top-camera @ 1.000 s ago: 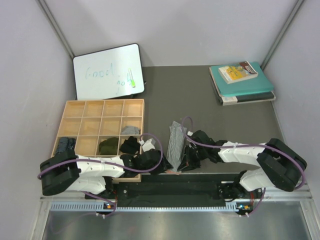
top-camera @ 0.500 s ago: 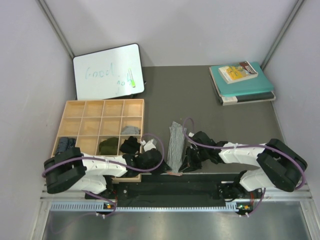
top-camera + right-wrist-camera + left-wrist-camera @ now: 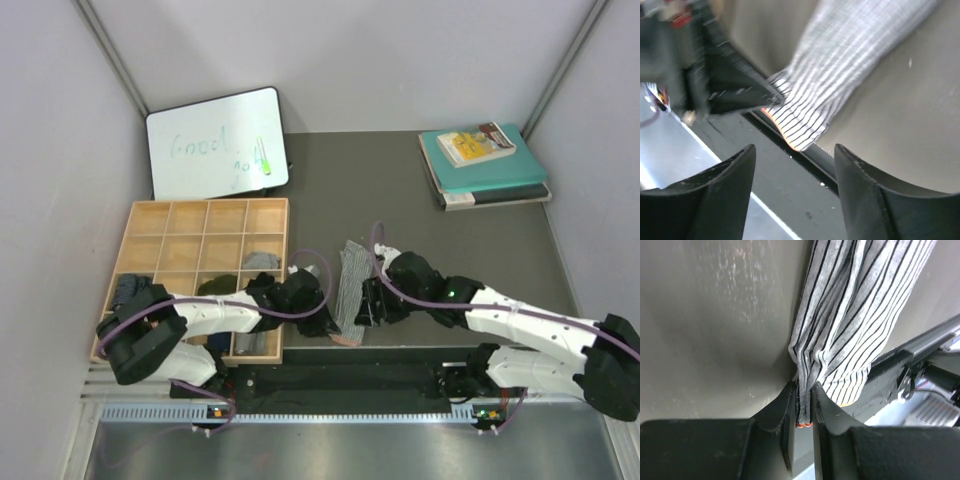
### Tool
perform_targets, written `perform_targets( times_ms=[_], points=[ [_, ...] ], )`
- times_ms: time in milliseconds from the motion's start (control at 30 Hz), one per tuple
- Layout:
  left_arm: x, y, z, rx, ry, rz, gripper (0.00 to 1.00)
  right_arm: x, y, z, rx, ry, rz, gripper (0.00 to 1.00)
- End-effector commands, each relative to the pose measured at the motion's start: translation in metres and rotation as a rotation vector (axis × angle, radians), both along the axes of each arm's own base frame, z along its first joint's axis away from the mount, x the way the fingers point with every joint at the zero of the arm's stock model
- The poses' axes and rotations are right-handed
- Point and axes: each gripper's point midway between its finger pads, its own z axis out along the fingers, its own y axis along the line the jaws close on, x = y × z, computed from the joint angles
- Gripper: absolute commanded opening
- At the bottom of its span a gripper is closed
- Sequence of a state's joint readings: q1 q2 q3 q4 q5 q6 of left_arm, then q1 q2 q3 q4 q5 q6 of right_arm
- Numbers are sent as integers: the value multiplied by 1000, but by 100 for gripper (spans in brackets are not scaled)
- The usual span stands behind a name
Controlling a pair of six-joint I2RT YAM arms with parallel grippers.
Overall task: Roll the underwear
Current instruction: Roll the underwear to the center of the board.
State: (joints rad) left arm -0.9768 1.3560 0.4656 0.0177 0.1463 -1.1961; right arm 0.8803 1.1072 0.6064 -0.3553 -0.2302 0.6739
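Observation:
The grey-and-white striped underwear [image 3: 350,288] lies as a long folded strip near the table's front edge, its near end with an orange trim hanging just over the edge [image 3: 795,142]. My left gripper [image 3: 326,322] is at its near left side. In the left wrist view the left gripper [image 3: 804,388] is shut on a bunched edge of the striped cloth [image 3: 850,325]. My right gripper [image 3: 371,305] is beside the strip's right side. Its jaws [image 3: 794,152] stand open and empty just above the cloth's near corner. A light grey underwear [image 3: 260,260] and an olive green one [image 3: 214,285] sit in tray compartments.
A wooden compartment tray [image 3: 190,215] lies at the left, with the left arm stretched over its near row. A whiteboard [image 3: 215,142] leans at the back left. Teal books [image 3: 485,165] are stacked at the back right. The black front rail [image 3: 790,200] runs under the right gripper.
My right gripper has opened and let go of the striped cloth, and its arm has swung out. My left gripper has closed on the cloth's near edge.

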Motion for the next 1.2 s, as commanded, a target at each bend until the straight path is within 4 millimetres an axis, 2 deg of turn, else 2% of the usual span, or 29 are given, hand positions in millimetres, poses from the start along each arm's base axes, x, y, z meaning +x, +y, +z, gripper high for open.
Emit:
perform_targets(
  times_ms=[0,33,67,167,367,500,567,933,1167],
  points=[
    [-11,3,-1,21,99,-144,0,7,9,21,0,-320,144,64],
    [-10,-1,5,-2,118,-159,0,5,12,23,-3,-359,164,65],
    [-9,-1,5,1,127,-169,0,-3,19,24,-19,-413,197,66],
    [-10,-1,7,-4,173,-202,0,-9,30,27,-60,-538,248,66],
    [-10,1,8,-26,270,-222,0,-20,51,13,-141,-667,380,66],
    [-16,1,7,-45,339,-242,0,-38,67,8,-168,-736,471,66],
    [-15,2,8,-45,355,-244,0,-39,68,-1,-203,-756,501,66],
    [-13,8,8,-52,404,-245,0,-61,78,-21,-289,-811,630,65],
    [-15,10,9,-50,421,-259,0,-50,75,-41,-412,-827,597,63]
  ],
)
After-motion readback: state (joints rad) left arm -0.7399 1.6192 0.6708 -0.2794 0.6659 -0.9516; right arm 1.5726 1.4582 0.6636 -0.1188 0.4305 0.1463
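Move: The left hand already pinches the near end of the folded underwear; the loose waistband corner lies about 2 cm back and 3 cm right of that hand, level with it. From the right hand, that corner lies some 5 cm back, 5 cm left and 6 cm below. The underwear's far end lies about 15 cm ahead and 3 cm left of the right hand, 6 cm lower. Left keeps its pinch, tilting about 25 degrees, while the open right swings 10 cm back, left, down towards waistband. ##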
